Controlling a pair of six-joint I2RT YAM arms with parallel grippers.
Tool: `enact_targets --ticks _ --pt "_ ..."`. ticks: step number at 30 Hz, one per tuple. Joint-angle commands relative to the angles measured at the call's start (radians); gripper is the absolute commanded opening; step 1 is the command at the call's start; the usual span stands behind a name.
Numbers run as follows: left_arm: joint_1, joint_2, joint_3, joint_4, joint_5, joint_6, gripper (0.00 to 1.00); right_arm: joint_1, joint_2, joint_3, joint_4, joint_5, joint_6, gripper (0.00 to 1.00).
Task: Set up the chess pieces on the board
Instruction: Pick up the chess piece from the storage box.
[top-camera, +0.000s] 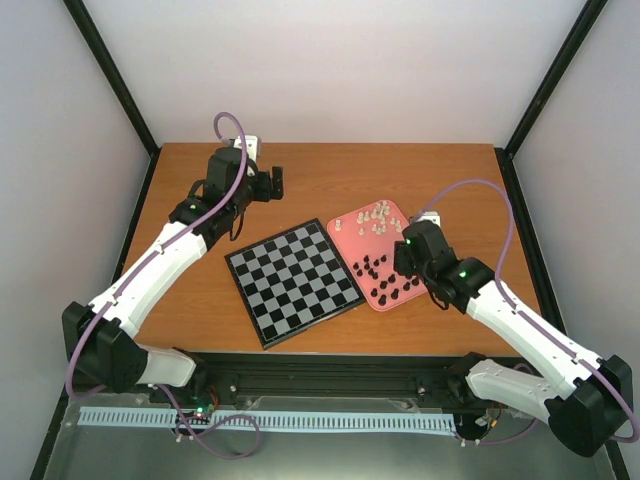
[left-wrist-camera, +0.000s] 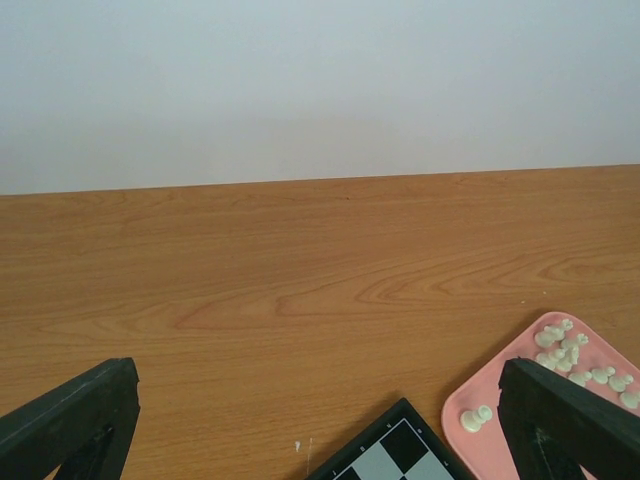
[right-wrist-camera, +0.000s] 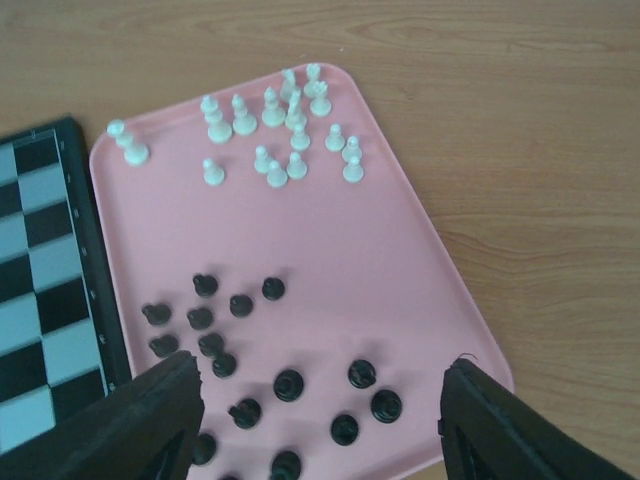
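Observation:
The board lies bare mid-table, turned at an angle; its edge shows in the right wrist view and one corner in the left wrist view. The chess pieces sit on a pink tray: cream-white ones at its far end, black ones at its near end. My right gripper hovers open over the black pieces, holding nothing. Its fingers straddle several of them. My left gripper is open and empty above bare wood behind the board. The cream-white pieces cluster farther up the tray.
The wooden table is walled by white panels on three sides, with black frame posts at the corners. The tray lies against the board's right edge. A rail with a cable strip runs along the near edge between the arm bases.

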Motion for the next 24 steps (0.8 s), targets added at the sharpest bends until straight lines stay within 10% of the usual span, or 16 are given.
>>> enact_targets --ticks 1,24 --pt "-0.011 0.004 -0.002 0.027 -0.014 -0.008 1.0 0.01 0.004 -0.026 -0.045 -0.023 0.043 0.62" --pt "-0.011 0.042 -0.014 0.045 -0.036 0.001 1.0 0.01 0.13 -0.186 0.02 -0.194 0.139 0.43"
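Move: The nearest-edge tall black chess piece, the one the right hand seems to be going for, stands in the pink storage box about 4 cm back, 2 cm left and 15 cm below it. Around it, one black piece lies 2 cm back and 2 cm right of the hand, another 4 cm back and 4 cm left, and a third level with the hand and 2 cm left. From the left hand the tall piece is some 30 cm right, 16 cm back and far below. Touching nothing yet, the right hand drops about 10 cm towards the black pieces at the storage box's near edge, drawing back some 4 cm as it sinks and easing off at the end. The wrist tips the fingers about 20 degrees further down, while the empty gripper narrows from roughly three quarters open to under half. The left hand, wide open, sinks about 2 cm. ##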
